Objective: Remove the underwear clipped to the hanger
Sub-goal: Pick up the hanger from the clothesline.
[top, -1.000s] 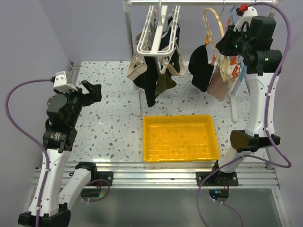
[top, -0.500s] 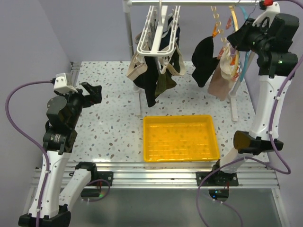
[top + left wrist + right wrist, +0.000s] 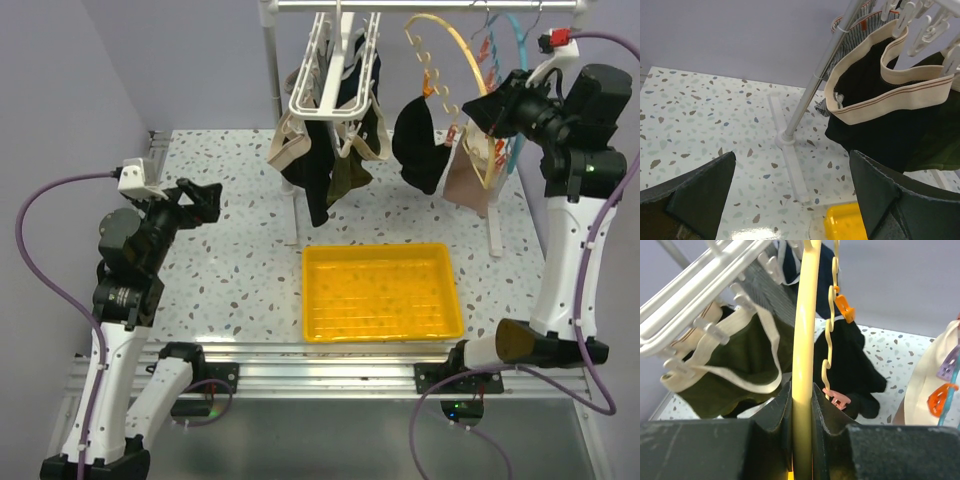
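Note:
My right gripper point(image 3: 487, 109) is shut on the yellow curved hanger point(image 3: 466, 60), high at the back right; its jaws squeeze the hanger's arm point(image 3: 803, 340) from both sides. A black underwear point(image 3: 418, 140) hangs clipped from that hanger, and a pale pink-beige one point(image 3: 466, 178) from the blue hanger behind. The white clip hanger point(image 3: 335, 72) on the rail carries more underwear, olive-and-cream point(image 3: 735, 355), black and striped. My left gripper point(image 3: 207, 195) is open at the left, above the table and apart from the garments; a cream-banded black underwear point(image 3: 875, 85) shows ahead of it.
A yellow tray point(image 3: 380, 292) lies on the speckled table below the garments. The rack's white upright pole point(image 3: 810, 85) and its foot bar stand mid-table. A second upright point(image 3: 492, 220) stands at the right. Orange and pink clips point(image 3: 844, 307) dangle from the yellow hanger.
The right arm has swung right and the yellow hanger in its grip has tilted out to the left, carrying the black garment. The left gripper shifted slightly forward.

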Motion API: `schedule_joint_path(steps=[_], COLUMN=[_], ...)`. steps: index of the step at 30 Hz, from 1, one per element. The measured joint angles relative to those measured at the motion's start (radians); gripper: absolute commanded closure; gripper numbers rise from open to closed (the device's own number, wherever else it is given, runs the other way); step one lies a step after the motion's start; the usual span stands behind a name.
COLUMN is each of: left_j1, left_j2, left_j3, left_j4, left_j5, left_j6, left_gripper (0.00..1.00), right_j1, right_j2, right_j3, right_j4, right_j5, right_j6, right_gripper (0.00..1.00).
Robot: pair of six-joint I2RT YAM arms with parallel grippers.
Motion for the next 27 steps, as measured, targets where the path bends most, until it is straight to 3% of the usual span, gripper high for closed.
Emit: schedule_joint_path(steps=[10,19,27], left_j1=[0.0,0.0,0.0], left_j2=[-0.035,-0.034,-0.039], left_j3=[-0.04,-0.051,-0.095], left_j4=[0.108,0.183,0.291], left_j5=[0.106,0.177,0.202], left_j6=[0.003,0.003,0.0], left_gripper=[0.0,0.0,0.0], right_j1=[0.0,0.0,0.0], right_j2=[-0.264,-0.486,-0.639], right_j3=[-0.198,-0.391,-0.418], right_j4=[0.0,-0.122,-0.26], right_j5=[-0.032,0.022,0.015], right_j6=[-0.07,-0.202,-0.325], right_gripper=[1.0,1.0,1.0])
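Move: Back from the right hand, which already holds the yellow hanger by its rim, the yellow basket's middle lies about 17 cm back, 10 cm left and some 45 cm below. The black underwear clipped to this hanger hangs roughly 13 cm ahead, 5 cm left and 15 cm lower. The white hanger is about 8 cm ahead and 22 cm left, the blue one 8 cm ahead and 7 cm right. From the empty left hand, the underwear is some 22 cm ahead and 44 cm right. Drawing the yellow hanger back from the clothesline towards the basket's right side, the right hand keeps its pinch on the rim, travels about 19 cm back, sinks some 5 cm in the second half and rolls left side down. The open left hand rises and shifts right a few centimetres towards the underwear, fingers tipping up and swinging clockwise about 10 degrees. ##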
